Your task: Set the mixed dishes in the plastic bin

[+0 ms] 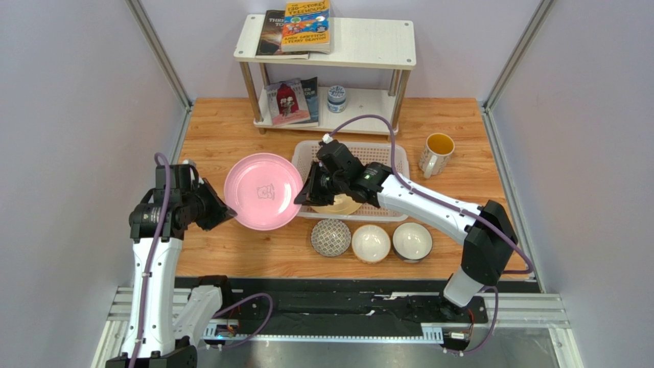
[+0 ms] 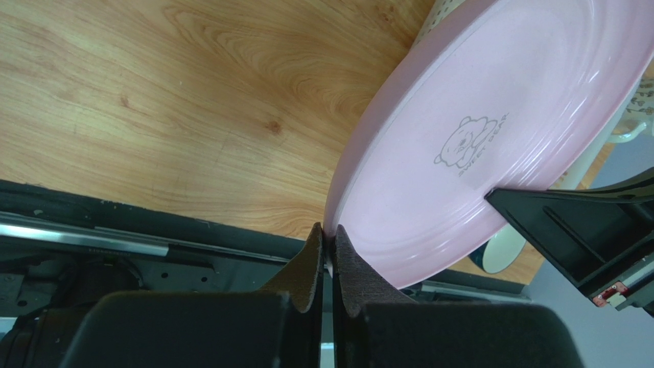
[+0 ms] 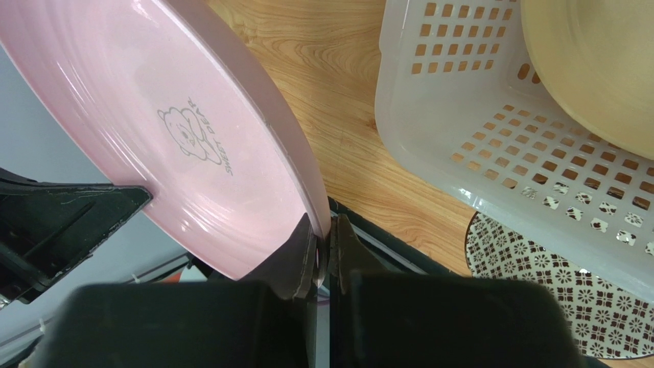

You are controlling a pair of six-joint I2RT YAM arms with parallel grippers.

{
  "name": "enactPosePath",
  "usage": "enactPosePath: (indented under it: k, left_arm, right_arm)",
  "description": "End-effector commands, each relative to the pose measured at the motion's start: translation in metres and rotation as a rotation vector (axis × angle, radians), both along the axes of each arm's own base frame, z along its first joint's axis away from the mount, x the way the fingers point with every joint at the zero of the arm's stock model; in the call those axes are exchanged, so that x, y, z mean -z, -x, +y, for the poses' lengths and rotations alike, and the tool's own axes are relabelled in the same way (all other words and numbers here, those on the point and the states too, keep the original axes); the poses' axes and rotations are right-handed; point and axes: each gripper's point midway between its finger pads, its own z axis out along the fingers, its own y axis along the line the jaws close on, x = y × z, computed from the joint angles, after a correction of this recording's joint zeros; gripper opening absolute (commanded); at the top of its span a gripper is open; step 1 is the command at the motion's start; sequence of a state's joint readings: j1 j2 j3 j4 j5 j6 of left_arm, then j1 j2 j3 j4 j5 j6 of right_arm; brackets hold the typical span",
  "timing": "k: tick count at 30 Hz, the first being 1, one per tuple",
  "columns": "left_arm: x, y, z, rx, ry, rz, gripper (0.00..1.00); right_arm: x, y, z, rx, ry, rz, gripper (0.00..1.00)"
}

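Observation:
The pink plate (image 1: 262,190) hangs above the table between both arms, just left of the plastic bin (image 1: 388,156). My left gripper (image 1: 227,212) is shut on the plate's left rim (image 2: 331,230). On the opposite rim (image 3: 321,226) my right gripper (image 1: 301,196) is shut as well. A pale yellow plate (image 1: 338,205) lies inside the bin (image 3: 460,153). In front of the bin stand a grey patterned bowl (image 1: 331,237) and two white bowls (image 1: 371,242) (image 1: 412,241). A mug with a yellow inside (image 1: 437,152) stands right of the bin.
A white two-tier shelf (image 1: 384,46) with books and a small blue-white jar (image 1: 336,98) stands behind the bin. Grey walls close in both sides. The dark rail of the arm bases runs along the near edge.

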State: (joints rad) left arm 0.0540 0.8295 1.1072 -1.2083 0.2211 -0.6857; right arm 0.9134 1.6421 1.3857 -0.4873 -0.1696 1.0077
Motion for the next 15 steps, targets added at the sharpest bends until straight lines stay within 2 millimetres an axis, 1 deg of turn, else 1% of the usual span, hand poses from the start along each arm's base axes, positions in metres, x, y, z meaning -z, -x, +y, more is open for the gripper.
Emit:
enactPosePath:
  k: [1,2,3,4,5,6,7,8,9,10,11,12,13,14,15]
  left_arm:
    - [-0.002,-0.001,0.000,0.016,-0.004,-0.025,0.07]
    - [-0.002,-0.002,0.000,0.014,-0.007,-0.022,0.12]
    - [-0.002,-0.002,0.001,0.014,-0.010,-0.019,0.21]
    - [-0.002,-0.003,0.002,0.010,-0.017,-0.011,0.26]
    - [-0.006,-0.003,0.006,-0.001,-0.032,-0.016,0.34]
    - [-0.007,-0.004,0.008,-0.011,-0.044,-0.017,0.47]
    - [-0.009,-0.004,0.010,-0.018,-0.057,-0.017,0.52]
    - [-0.013,-0.004,0.017,-0.042,-0.086,-0.017,0.55]
    - [-0.015,-0.004,0.019,-0.048,-0.098,-0.019,0.61]
    - [-0.016,-0.004,0.022,-0.054,-0.109,-0.014,0.62]
    - [-0.018,-0.004,0.023,-0.054,-0.118,-0.016,0.62]
    - [-0.018,-0.005,0.022,-0.050,-0.118,-0.015,0.62]
    - [-0.018,-0.006,0.022,-0.048,-0.114,-0.009,0.62]
    - [-0.015,-0.005,0.021,-0.046,-0.112,0.001,0.62]
    - [-0.013,-0.004,0.021,-0.045,-0.108,0.006,0.62]
  right_arm:
    - [-0.010,-0.004,0.003,-0.009,0.002,-0.049,0.00]
    - [-0.008,-0.004,-0.002,0.001,0.021,-0.051,0.00]
    - [-0.008,-0.006,-0.006,0.012,0.026,-0.057,0.00]
    - [-0.009,-0.007,-0.010,0.023,0.028,-0.062,0.00]
    - [-0.009,-0.008,-0.018,0.043,0.034,-0.068,0.00]
    - [-0.011,-0.016,-0.028,0.075,0.032,-0.070,0.00]
    - [-0.010,-0.020,-0.036,0.096,0.034,-0.067,0.00]
    - [-0.014,-0.024,-0.044,0.118,0.026,-0.072,0.00]
    - [-0.017,-0.034,-0.063,0.157,0.026,-0.084,0.00]
    - [-0.021,-0.040,-0.073,0.176,0.025,-0.092,0.00]
    - [-0.020,-0.043,-0.087,0.202,0.050,-0.088,0.00]
    - [-0.023,-0.055,-0.110,0.247,0.060,-0.101,0.00]
    - [-0.023,-0.059,-0.122,0.270,0.070,-0.102,0.00]
    - [-0.018,-0.061,-0.134,0.286,0.087,-0.085,0.00]
    - [-0.016,-0.073,-0.155,0.333,0.096,-0.080,0.00]
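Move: The pink plate is pinched at its rim by both hands. From the right hand, the bin's middle is about 13 cm to the right, 12 cm ahead and 15 cm down; the yellow plate in it lies some 9 cm right, 13 cm ahead, 17 cm down. The patterned bowl stands roughly 8 cm to the right and about level, 17 cm lower. From the left hand the bin is some 26 cm right, 17 cm ahead, 17 cm down. The left fingers let go of the pink plate's rim, opening a bit over halfway, while the right fingers keep their pinch on the other side. The right hand dips a centimetre or two, then sweeps about 10 cm to the right and some 5 cm forward over the bin, turning about 10 degrees clockwise; the left hand eases a couple of centimetres left and up, away from the plate. ##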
